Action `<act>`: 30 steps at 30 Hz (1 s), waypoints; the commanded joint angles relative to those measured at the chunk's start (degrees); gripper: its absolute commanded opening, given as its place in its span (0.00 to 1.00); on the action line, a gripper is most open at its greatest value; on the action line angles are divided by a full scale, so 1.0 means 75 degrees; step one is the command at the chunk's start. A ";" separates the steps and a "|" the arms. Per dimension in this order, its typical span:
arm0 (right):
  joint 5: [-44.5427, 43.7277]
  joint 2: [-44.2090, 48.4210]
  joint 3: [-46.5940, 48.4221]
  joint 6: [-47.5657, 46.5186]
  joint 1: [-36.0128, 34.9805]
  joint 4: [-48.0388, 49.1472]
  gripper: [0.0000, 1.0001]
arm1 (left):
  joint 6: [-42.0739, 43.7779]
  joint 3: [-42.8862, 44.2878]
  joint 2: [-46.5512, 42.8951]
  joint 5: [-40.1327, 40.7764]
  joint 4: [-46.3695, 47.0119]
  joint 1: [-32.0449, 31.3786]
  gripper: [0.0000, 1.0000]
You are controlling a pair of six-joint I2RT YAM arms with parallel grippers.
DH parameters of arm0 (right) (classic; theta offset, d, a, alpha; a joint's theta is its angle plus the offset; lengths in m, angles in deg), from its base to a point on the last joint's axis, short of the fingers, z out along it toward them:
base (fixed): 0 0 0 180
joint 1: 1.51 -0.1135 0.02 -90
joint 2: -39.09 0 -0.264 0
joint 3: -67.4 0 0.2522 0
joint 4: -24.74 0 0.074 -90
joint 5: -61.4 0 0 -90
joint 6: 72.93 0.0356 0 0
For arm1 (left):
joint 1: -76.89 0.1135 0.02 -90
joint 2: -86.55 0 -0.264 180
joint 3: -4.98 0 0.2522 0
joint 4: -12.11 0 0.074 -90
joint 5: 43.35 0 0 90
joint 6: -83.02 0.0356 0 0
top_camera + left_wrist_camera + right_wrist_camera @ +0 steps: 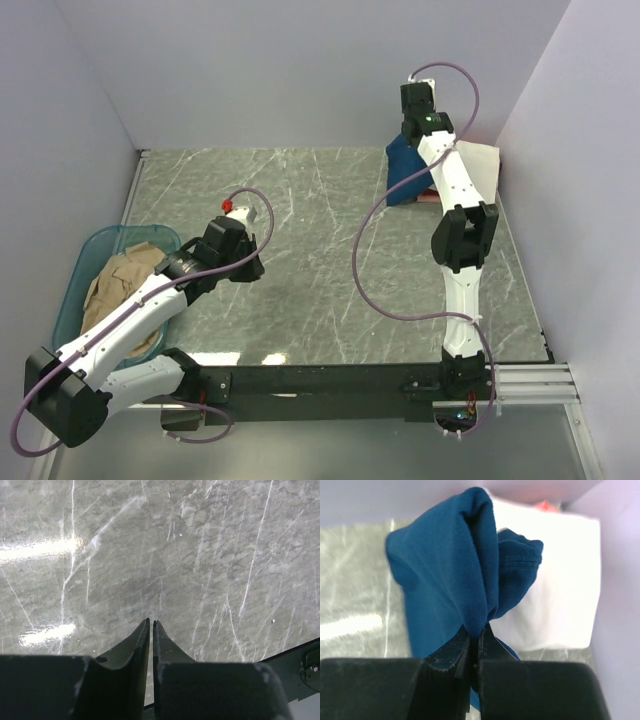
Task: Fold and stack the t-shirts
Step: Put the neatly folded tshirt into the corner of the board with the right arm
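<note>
My right gripper (477, 632) is shut on a bunched fold of the navy blue t-shirt (445, 575), which hangs lifted at the far right of the table (405, 165). Behind the navy tee lies a folded cream t-shirt (560, 580) (482, 165), and a bit of red t-shirt (545, 505) shows past it by the wall. In the top view a red edge (425, 197) peeks out under the navy cloth. My left gripper (151, 622) hovers over bare marble at the left middle (240, 262), its jaws almost touching with nothing between them. A tan t-shirt (120, 285) lies crumpled in the tub.
The translucent teal plastic tub (100, 240) sits at the table's left edge under my left arm. Pale walls close the table in at the back, left and right. The black base rail (330, 380) runs along the near edge.
</note>
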 commanded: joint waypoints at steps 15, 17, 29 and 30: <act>-0.0100 0.0447 0.0890 -0.0523 0.0404 0.1455 0.00 | 0.0135 -0.0067 -0.0194 -0.0129 0.0171 0.0034 0.13; -0.0112 0.0459 0.0983 -0.0523 0.0486 0.1455 0.00 | 0.0135 -0.0067 -0.0159 -0.0129 0.0159 0.0034 0.13; 0.0216 0.0681 0.0762 -0.0277 0.0931 0.1232 0.00 | 0.0123 -0.0055 -0.0053 -0.0094 0.0148 0.0034 0.13; 0.0216 0.0693 0.0657 -0.0242 0.0966 0.1220 0.00 | 0.0112 -0.0066 -0.0041 -0.0082 0.0148 0.0034 0.13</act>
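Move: The stack of folded t-shirts, white on top, lies about 8 cm to the right of the right hand, 2 cm ahead and some 17 cm below. The board's far right corner is beyond, roughly 8 cm ahead, 19 cm to the right and 20 cm below the right hand. The held blue t-shirt's middle hangs about 10 cm below this hand, 5 cm to its left and 3 cm back. From the left hand the stack is some 36 cm ahead, 48 cm right and 12 cm below. The folded blue t-shirt, still pinched at one side and dangling from the right hand's shut fingers, is first raised and pushed a little forward, then swung rightward to bring it above the stack: about 6 cm right and 5 cm up in all. Meanwhile the fingers tip upward some 10 degrees. ##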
